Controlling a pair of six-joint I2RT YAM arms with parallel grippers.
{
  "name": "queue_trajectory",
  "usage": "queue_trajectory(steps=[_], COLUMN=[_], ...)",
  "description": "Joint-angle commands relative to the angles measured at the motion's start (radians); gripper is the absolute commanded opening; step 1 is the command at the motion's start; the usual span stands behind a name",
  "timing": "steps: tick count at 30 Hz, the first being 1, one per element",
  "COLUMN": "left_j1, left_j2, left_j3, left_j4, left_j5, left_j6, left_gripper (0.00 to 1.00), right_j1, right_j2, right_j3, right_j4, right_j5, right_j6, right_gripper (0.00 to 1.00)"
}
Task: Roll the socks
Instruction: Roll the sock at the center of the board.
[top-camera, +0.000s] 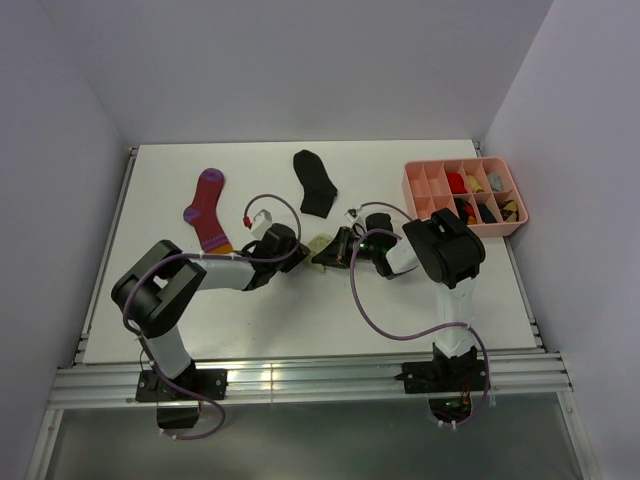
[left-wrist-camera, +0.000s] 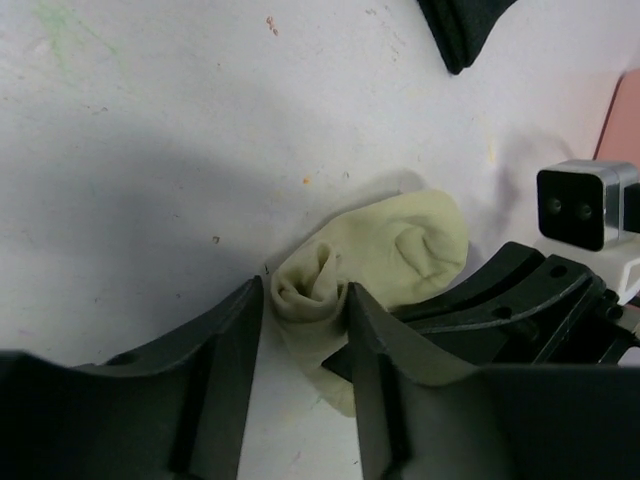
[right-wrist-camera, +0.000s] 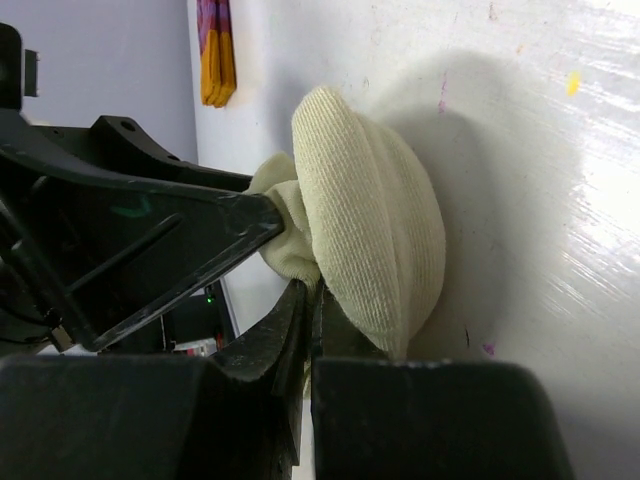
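The small cream sock (top-camera: 319, 244) lies mid-table between my two grippers. Its one end is wound into a roll (left-wrist-camera: 310, 283), and my left gripper (left-wrist-camera: 305, 300) has a finger on each side of that roll, close against it. My right gripper (right-wrist-camera: 316, 300) is shut, pinching the sock's (right-wrist-camera: 370, 230) lower edge from the opposite side. In the top view the left gripper (top-camera: 300, 250) and the right gripper (top-camera: 333, 251) almost meet. The black ankle sock (top-camera: 315, 183) lies flat behind them. The magenta striped sock (top-camera: 208, 210) lies flat at the back left.
A pink compartment tray (top-camera: 418, 176) holding several rolled socks stands at the back right. The black sock's tip (left-wrist-camera: 465, 30) shows at the top of the left wrist view. White walls close in the table at the back and on both sides.
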Motion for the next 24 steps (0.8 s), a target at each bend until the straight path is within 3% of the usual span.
queue_trajectory(steps=[1, 6, 10, 17, 24], left_j1=[-0.005, -0.005, -0.005, -0.005, -0.005], left_j2=[0.034, 0.065, 0.074, 0.051, 0.04], left_j3=[0.01, 0.016, 0.042, 0.085, 0.14], left_j4=[-0.021, -0.037, -0.057, -0.146, -0.24], left_j5=[0.002, 0.016, 0.022, -0.01, -0.024], left_j6=[-0.016, -0.016, 0.003, 0.069, 0.133], left_gripper=[0.42, 0.19, 0.0, 0.0, 0.0], right_j1=[-0.012, -0.012, 0.004, 0.064, 0.189], right_j2=[0.045, 0.006, -0.102, -0.294, -0.465], right_j3=[-0.027, -0.02, -0.015, -0.027, -0.038], right_j4=[-0.109, -0.173, -0.246, -0.382, -0.488], right_j5=[0.055, 0.083, 0.132, 0.302, 0.587], right_j6=[-0.029, -0.107, -0.23, -0.499, -0.788], right_gripper=[0.0, 0.02, 0.12, 0.34, 0.36])
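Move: The rolled edge of the cream sock stands between the left hand's half-open fingers, and the sock's middle is about 4 cm to that hand's right, 1 cm ahead and 2 cm below. From the right hand, whose shut fingers still pinch the sock, its middle is some 3 cm ahead, 1 cm right and 1 cm below. From the left hand, the black sock lies roughly 18 cm ahead and 3 cm right, the maroon sock about 11 cm ahead and 23 cm left. The left hand takes over the grip, sinking not quite 1 cm and edging right while its fingers shut on the rolled edge of the cream sock, then staying there with the edge pinched. The right hand keeps its pinch until the left has nearly closed, then opens about a third and backs off the sock, rising some 4 cm and drifting about 1 cm to its right, while its wrist rolls about 40 degrees so that the side facing forward comes up. ##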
